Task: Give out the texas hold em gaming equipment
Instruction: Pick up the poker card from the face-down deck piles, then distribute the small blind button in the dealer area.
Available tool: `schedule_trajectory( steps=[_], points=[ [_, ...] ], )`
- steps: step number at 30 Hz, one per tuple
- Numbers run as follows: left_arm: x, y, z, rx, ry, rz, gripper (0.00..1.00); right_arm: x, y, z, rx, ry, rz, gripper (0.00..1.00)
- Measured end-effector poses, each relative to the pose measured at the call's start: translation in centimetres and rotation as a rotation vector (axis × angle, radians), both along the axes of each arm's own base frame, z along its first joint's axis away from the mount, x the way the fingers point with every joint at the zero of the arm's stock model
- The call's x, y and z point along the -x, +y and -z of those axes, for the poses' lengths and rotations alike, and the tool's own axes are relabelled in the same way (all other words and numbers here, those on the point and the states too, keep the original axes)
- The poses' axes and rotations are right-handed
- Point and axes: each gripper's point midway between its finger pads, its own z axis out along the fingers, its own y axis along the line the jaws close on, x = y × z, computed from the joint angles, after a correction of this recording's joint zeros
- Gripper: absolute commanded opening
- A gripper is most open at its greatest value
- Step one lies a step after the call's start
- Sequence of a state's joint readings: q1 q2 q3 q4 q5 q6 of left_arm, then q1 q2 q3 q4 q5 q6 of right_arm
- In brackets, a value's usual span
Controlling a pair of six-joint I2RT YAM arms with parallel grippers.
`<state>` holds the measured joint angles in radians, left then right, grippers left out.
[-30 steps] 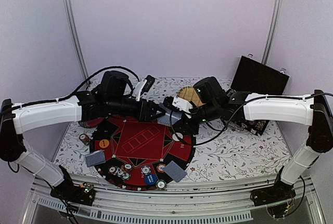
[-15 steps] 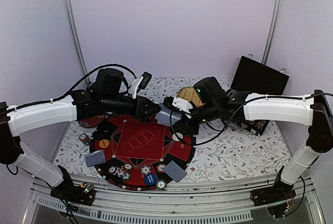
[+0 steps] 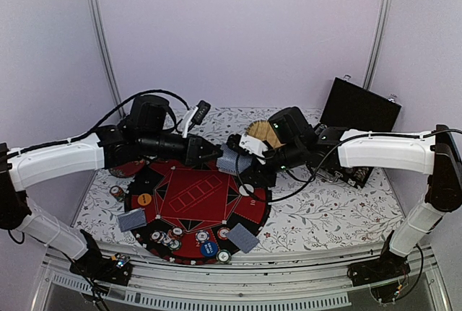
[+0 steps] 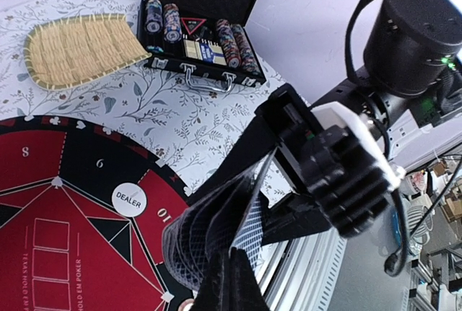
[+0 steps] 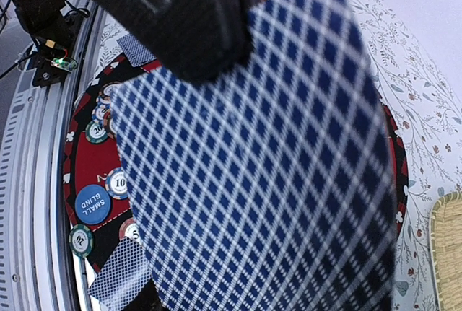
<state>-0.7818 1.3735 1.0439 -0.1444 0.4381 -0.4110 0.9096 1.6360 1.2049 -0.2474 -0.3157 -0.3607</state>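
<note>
Over the far edge of the round red and black poker mat (image 3: 195, 195), my right gripper (image 3: 249, 167) is shut on a fan of blue-backed playing cards (image 3: 229, 159). My left gripper (image 3: 215, 154) meets the fan from the left. In the left wrist view its fingers (image 4: 232, 253) are pinched shut on the edge of one card (image 4: 253, 228) of the fan (image 4: 195, 235). A card back (image 5: 253, 159) fills the right wrist view and hides my right fingers. On the mat lie two more cards (image 3: 132, 219) (image 3: 243, 238), a white dealer button (image 4: 130, 199) and chips (image 3: 173, 239).
An open black case (image 4: 202, 37) with rows of chips stands at the back right, and the oval straw tray (image 4: 79, 47) lies beside it. A blue small blind button (image 5: 92, 203) and a green chip (image 5: 81, 239) sit near the mat's front edge.
My left gripper has shut on a card of the fan, and the left arm has drawn back slightly to the left. The right arm has stayed still.
</note>
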Motion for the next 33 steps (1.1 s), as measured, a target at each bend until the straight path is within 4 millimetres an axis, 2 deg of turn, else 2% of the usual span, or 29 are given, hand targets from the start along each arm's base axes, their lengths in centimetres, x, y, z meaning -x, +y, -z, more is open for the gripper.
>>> schedule_trajectory(
  steps=[6, 14, 18, 21, 23, 25, 29, 31, 33],
  points=[
    [0.9, 1.0, -1.7, 0.051, -0.044, -0.003, 0.0, -0.3, -0.5, 0.6, 0.013, 0.004, 0.014, 0.43],
    [0.7, 2.0, -3.2, 0.108, -0.06, -0.011, 0.0, -1.6, -1.9, 1.2, 0.025, 0.009, 0.057, 0.43],
    [-0.1, 5.2, -4.7, 0.151, -0.074, -0.079, 0.0, -3.1, -3.3, 1.4, 0.033, 0.008, 0.11, 0.43],
    [-0.6, 8.8, -5.9, 0.181, -0.1, -0.161, 0.0, -4.9, -4.7, 1.4, 0.04, 0.0, 0.17, 0.43],
    [-0.7, 10.6, -6.0, 0.181, -0.108, -0.208, 0.0, -5.9, -5.6, 1.3, 0.045, -0.006, 0.206, 0.43],
    [-0.5, 11.5, -4.9, 0.16, -0.089, -0.23, 0.0, -6.6, -6.3, 1.1, 0.046, -0.013, 0.236, 0.43],
    [0.7, 11.1, 0.8, 0.089, 0.036, -0.188, 0.0, -7.1, -7.3, 0.1, 0.041, -0.032, 0.274, 0.43],
    [1.8, 9.8, 5.3, 0.02, 0.144, -0.134, 0.0, -7.0, -7.6, -0.6, 0.037, -0.041, 0.279, 0.43],
    [3.6, 8.1, 8.0, -0.02, 0.214, -0.054, 0.0, -6.9, -7.8, -1.2, 0.029, -0.05, 0.283, 0.43]
  ],
)
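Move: The face-down deck is in the right fingers, its middle about 3 cm to that hand's left, 1 cm ahead and 1 cm up. It lies roughly 4 cm right, 1 cm back and 2 cm below the left hand, whose shut fingers already hold its nearest card. From the left hand, on the table some 22 cm below, the dealer button is about 8 cm right and 3 cm ahead, the near dealt card 7 cm right and 13 cm back. The woven basket is some 22 cm ahead, 11 cm right and 16 cm below the right hand. The card already pinched at the deck's edge is drawn up and then leftwards off the deck by the left hand, about 11 cm left and 6 cm up, then swings down some 14 cm and a little back and right over the mat, fingers staying shut. Meanwhile the deck goes with the right hand, its grip kept, forward and right towards the basket, turning about 15 degrees clockwise. ##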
